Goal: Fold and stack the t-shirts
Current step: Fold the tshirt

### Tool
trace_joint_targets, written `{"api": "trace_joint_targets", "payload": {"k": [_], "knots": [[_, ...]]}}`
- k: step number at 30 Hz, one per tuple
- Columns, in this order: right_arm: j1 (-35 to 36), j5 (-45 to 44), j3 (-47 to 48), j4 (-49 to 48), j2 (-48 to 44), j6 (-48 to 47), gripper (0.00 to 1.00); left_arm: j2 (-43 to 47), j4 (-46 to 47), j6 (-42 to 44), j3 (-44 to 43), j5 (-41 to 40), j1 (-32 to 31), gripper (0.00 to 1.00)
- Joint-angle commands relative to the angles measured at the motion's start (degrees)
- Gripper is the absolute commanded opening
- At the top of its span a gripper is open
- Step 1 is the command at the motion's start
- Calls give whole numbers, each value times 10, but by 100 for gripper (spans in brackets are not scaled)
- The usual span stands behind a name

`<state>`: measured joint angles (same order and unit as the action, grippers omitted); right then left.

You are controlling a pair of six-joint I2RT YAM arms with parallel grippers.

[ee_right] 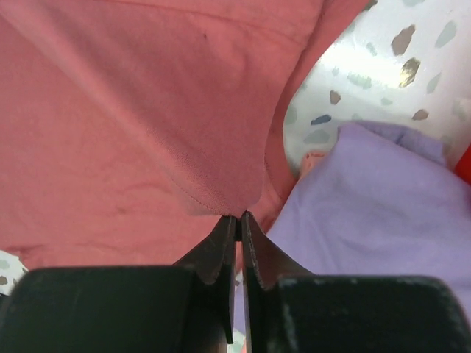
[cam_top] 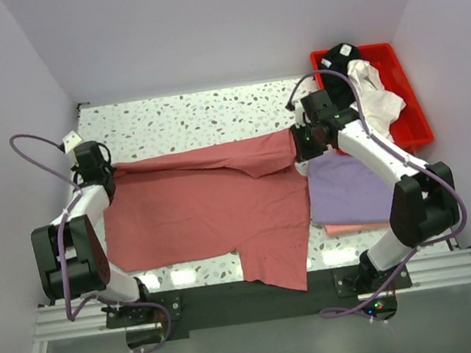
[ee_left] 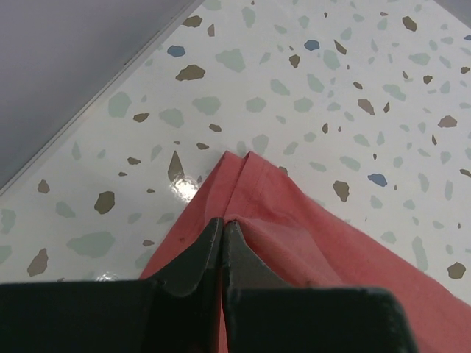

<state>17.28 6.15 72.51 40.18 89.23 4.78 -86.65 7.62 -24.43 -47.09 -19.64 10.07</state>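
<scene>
A dusty red t-shirt (cam_top: 205, 207) lies spread across the table. My left gripper (cam_top: 101, 171) is shut on its far left corner (ee_left: 243, 184). My right gripper (cam_top: 301, 145) is shut on its far right edge (ee_right: 221, 198), lifted in a fold. A folded lavender t-shirt (cam_top: 349, 187) lies at the right on a pale pink one (cam_top: 352, 228); the lavender also shows in the right wrist view (ee_right: 383, 213). White (cam_top: 378, 99) and black (cam_top: 340, 58) shirts lie in the red tray.
The red plastic tray (cam_top: 410, 108) stands at the far right corner. Terrazzo table top (cam_top: 201, 115) shows behind the red shirt. Walls close in on three sides. One flap of the red shirt hangs over the near table edge (cam_top: 275, 267).
</scene>
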Motion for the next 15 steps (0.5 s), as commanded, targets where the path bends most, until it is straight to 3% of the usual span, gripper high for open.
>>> {"api": "trace_joint_targets", "payload": {"k": [1, 5, 7, 9, 10, 11, 12, 15], "knots": [[1, 13, -16, 15, -11, 13, 9, 27, -17, -16, 5, -41, 4, 4], [1, 10, -26, 24, -11, 10, 27, 61, -48, -53, 29, -62, 4, 27], [3, 9, -33, 25, -21, 8, 35, 98, -66, -72, 41, -87, 5, 28], [2, 16, -37, 23, -43, 8, 50, 127, -103, -105, 56, -109, 4, 54], [2, 21, -38, 22, -50, 6, 66, 153, -109, -110, 60, -116, 5, 69], [3, 29, -39, 18, -56, 2, 70, 162, -124, -122, 59, -119, 4, 93], [3, 38, -40, 15, -66, 1, 73, 170, -134, -127, 49, -121, 5, 100], [14, 43, -40, 6, -78, -5, 75, 177, -189, -145, 7, -103, 4, 100]]}}
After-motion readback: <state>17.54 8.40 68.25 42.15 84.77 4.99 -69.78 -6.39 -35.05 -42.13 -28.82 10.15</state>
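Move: The strip of red t-shirt between the left fingers has its resting spot on the shirt about 6 cm back and 4 cm below, with the table's left edge roughly 12 cm to the left and level with the hand. For the right hand's corner the spot is some 3 cm back, 1 cm left and 5 cm down. The purple folded shirt's middle lies about 15 cm right of the right hand and 6 cm back, the red bin some 25 cm right and 18 cm ahead. Laying the folded-over far edge down and letting go, both hands draw back towards the base as their fingers open wide. The left goes back about 7 cm nearly level, lifting some 3 cm at the end and turning slightly counter-clockwise; the right eases back 3 cm, first sinking about 2 cm onto the shirt, then rising again. ##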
